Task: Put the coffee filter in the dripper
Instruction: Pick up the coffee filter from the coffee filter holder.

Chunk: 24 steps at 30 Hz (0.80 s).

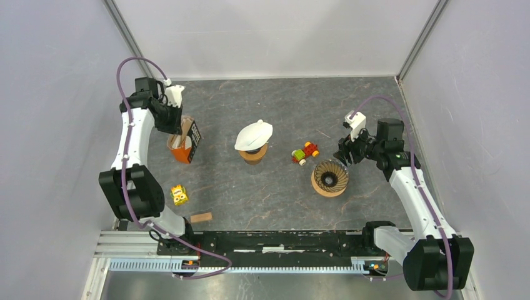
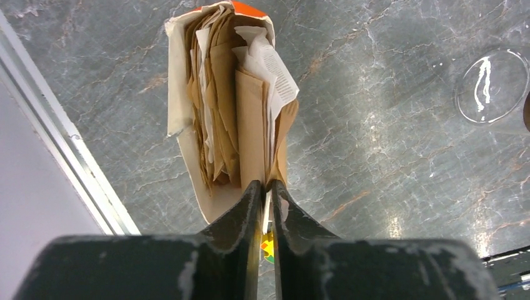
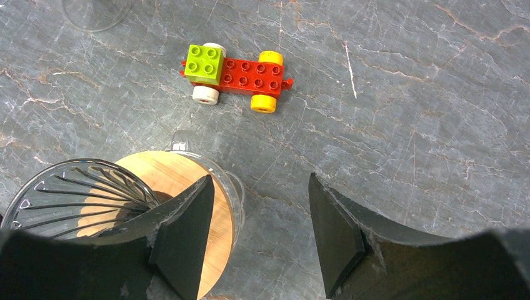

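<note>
An orange packet (image 1: 181,150) of brown coffee filters stands at the left of the table. In the left wrist view the packet (image 2: 187,100) gapes open, showing several filters and a white slip. My left gripper (image 2: 267,184) (image 1: 179,128) sits at the packet's mouth. Its jaws are nearly together, just opening at the thin edges of the brown coffee filters (image 2: 250,125). The dripper (image 1: 330,177), ribbed glass on a wooden ring, stands at the right. My right gripper (image 3: 261,180) (image 1: 345,153) is open just beside the dripper (image 3: 81,194), with its left finger over the rim and nothing held.
A brick toy car (image 1: 305,152) (image 3: 234,74) lies left of the dripper. A white cap on a wooden-collared cup (image 1: 253,140) stands mid-table. A yellow cube (image 1: 179,195) and a small wooden block (image 1: 200,217) lie front left. A clear round glass piece (image 2: 494,84) rests on the table.
</note>
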{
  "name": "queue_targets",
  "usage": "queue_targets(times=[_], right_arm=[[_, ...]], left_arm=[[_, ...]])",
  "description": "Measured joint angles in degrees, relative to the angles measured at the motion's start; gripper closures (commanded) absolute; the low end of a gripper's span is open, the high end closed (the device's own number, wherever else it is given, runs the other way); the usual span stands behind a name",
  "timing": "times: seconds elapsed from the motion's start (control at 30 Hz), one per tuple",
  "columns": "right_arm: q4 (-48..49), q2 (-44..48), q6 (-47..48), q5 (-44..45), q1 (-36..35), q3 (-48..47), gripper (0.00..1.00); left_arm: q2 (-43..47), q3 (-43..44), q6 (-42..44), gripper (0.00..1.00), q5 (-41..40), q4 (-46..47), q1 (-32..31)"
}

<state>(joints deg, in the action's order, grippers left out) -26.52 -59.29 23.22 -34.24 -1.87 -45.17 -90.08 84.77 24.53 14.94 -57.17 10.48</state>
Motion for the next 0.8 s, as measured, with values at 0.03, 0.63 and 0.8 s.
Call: queue_targets(times=[0.03, 0.63, 0.8], right_arm=[[0.0, 0.0, 0.0, 0.0, 0.0, 0.0, 0.36], [0.0, 0.0, 0.0, 0.0, 0.0, 0.1, 0.36], [0.0, -0.2, 0.0, 0.0, 0.0, 0.1, 0.36]], left_arm=[[-0.2, 0.0, 0.0, 0.77, 0.3, 0.0, 0.0], [-0.4, -0.6, 1.4, 0.5, -1.8, -3.1, -0.1], [-0.4, -0.6, 2.6, 0.49, -2.9, -4.6, 0.1]])
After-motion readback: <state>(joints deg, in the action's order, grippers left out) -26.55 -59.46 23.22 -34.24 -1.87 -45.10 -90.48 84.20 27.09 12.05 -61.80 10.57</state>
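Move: The coffee filters standing in the orange box lie just ahead of the left hand, their middle about 3 cm forward, 1 cm right and 4 cm below the barely parted fingertips. The box's middle is about 3 cm ahead and 9 cm down. The yellow toy sits some 14 cm back, and the white filter on its wooden stand about 22 cm right and 2 cm back. From the idle right hand, the boxed filters are roughly 50 cm left and 8 cm farther out. The left hand eases back about 2 cm and slightly down, fingers opening halfway around the filters' near edges. ##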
